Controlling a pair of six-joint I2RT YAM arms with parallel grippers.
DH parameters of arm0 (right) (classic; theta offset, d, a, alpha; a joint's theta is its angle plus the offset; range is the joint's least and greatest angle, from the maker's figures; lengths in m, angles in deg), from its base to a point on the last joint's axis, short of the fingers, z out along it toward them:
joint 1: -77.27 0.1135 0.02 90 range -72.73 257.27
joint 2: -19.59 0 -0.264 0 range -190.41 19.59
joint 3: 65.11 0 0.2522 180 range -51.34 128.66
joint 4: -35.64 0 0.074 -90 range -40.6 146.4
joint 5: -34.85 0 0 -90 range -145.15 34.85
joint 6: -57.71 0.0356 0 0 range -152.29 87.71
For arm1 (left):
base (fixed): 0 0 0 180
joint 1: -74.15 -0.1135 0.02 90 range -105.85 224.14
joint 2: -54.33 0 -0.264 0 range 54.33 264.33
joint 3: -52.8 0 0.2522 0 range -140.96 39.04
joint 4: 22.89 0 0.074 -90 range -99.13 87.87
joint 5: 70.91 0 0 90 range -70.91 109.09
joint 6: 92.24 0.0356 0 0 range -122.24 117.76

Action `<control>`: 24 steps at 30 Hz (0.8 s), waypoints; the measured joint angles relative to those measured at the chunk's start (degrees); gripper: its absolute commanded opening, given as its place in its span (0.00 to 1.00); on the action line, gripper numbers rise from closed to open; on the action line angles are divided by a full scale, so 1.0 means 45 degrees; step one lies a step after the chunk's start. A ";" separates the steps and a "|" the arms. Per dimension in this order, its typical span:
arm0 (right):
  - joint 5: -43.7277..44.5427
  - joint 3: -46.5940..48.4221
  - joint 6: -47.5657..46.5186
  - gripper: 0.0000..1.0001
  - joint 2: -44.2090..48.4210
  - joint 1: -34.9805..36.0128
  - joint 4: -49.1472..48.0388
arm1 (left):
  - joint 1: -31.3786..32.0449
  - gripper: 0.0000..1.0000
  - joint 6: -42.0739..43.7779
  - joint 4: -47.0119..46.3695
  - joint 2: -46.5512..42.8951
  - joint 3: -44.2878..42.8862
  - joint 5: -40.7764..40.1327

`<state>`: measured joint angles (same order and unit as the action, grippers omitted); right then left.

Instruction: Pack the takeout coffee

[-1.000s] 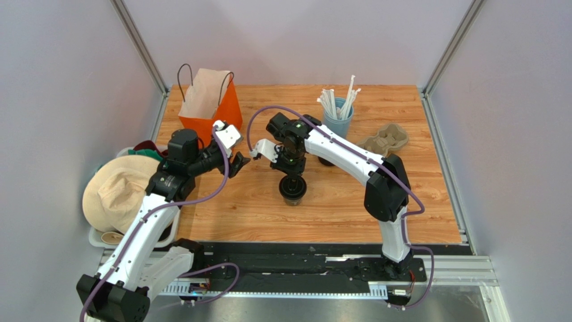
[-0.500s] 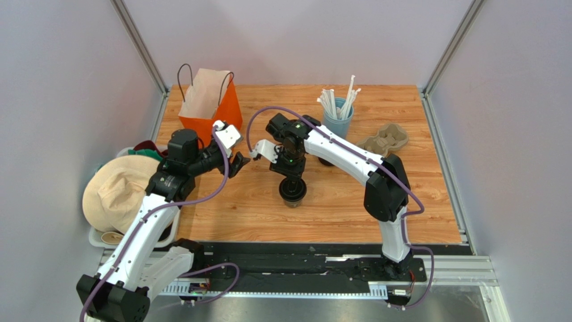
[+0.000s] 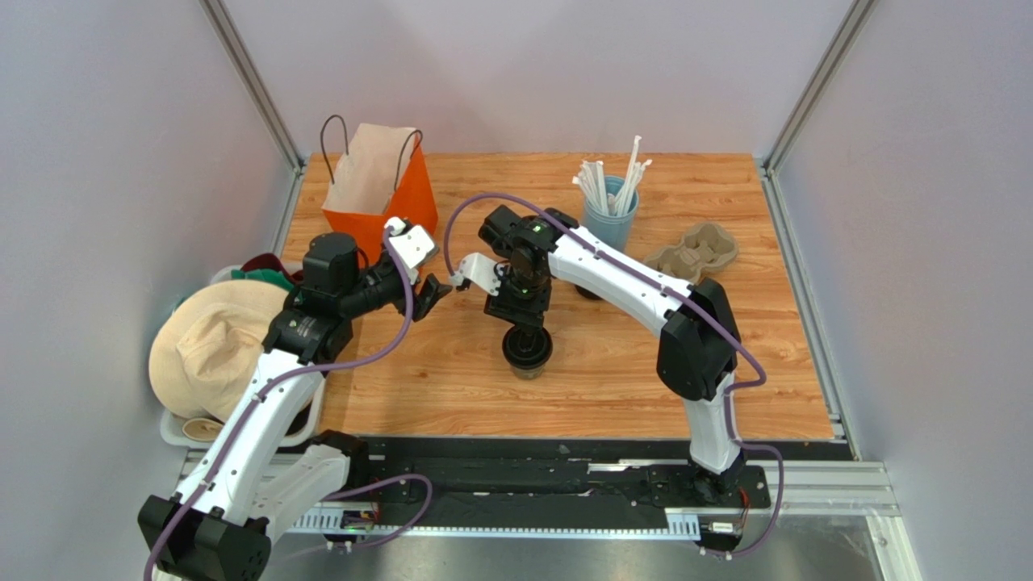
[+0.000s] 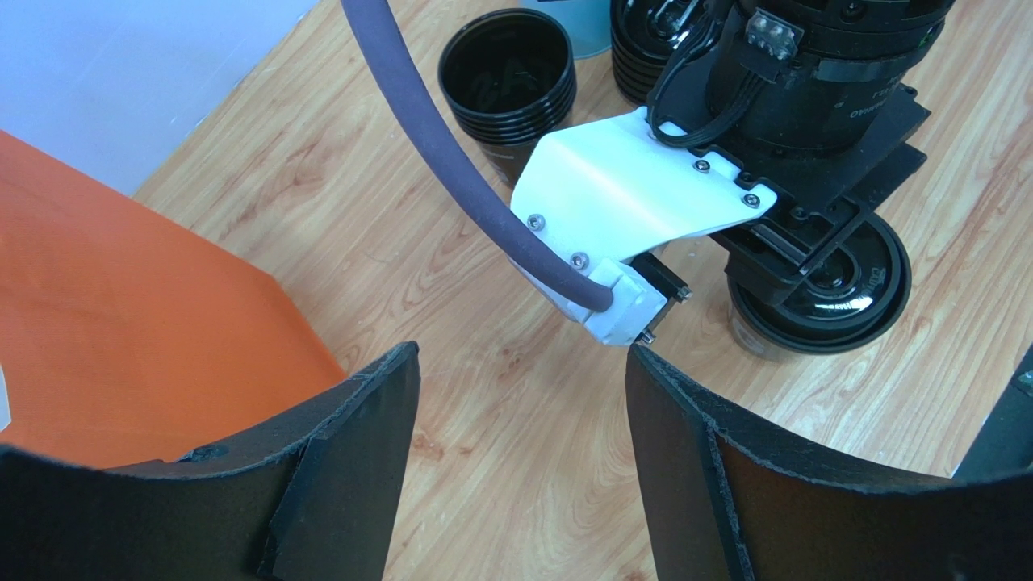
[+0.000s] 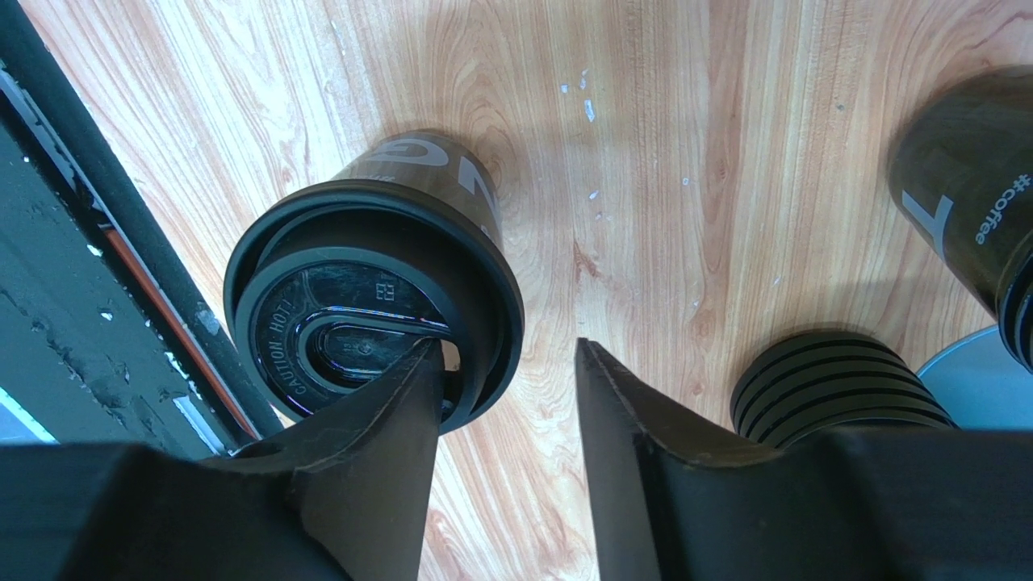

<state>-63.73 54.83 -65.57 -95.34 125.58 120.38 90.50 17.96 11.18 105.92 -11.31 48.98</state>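
The takeout coffee (image 3: pixel 528 347) is a dark cup with a black lid, standing upright on the wooden table near its middle. In the right wrist view the takeout coffee (image 5: pixel 364 303) sits just left of the jaws. My right gripper (image 3: pixel 524 317) hangs directly above it. The right gripper (image 5: pixel 509 351) is open: one finger overlaps the lid's rim, the other is clear of it over bare wood. My left gripper (image 3: pixel 431 291) is open and empty, to the left of the cup. In the left wrist view the left gripper (image 4: pixel 521 357) frames bare table, with the takeout coffee (image 4: pixel 837 285) under the right arm's wrist.
An orange paper bag (image 3: pixel 376 194) stands open at the back left, beside the left gripper. Behind the right arm are a stack of black cups (image 4: pixel 507 73), a stack of lids (image 5: pixel 837 387), a blue cup of straws (image 3: pixel 610 218) and a cardboard tray (image 3: pixel 697 252). A hat (image 3: pixel 218 345) lies off the table's left edge.
The right gripper's jaws have spread apart above the lidded cup, which stays standing in place. The left arm has not moved.
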 measured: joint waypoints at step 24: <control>0.0209 0.0481 0.0758 0.81 0.1855 -0.0981 0.0068 | -0.0005 0.82 0.0010 0.0005 0.0015 0.0000 0.0321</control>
<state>-62.79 56.99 -62.16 -86.99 121.17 120.69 90.48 18.01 11.21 105.98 -11.31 50.42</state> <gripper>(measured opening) 0.807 0.772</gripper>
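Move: The lidded coffee cup stands about 4 cm back and 2 cm left of the right hand, its middle some 6 cm below. The cup stack is roughly 19 cm ahead and 2 cm left, the lid stack about 15 cm ahead and 11 cm right. From the left hand the lidded cup lies some 16 cm right, 3 cm back and 15 cm below. The right hand lifts about 6 cm off the lidded cup, drifting forward and right as its fingers open wider. ##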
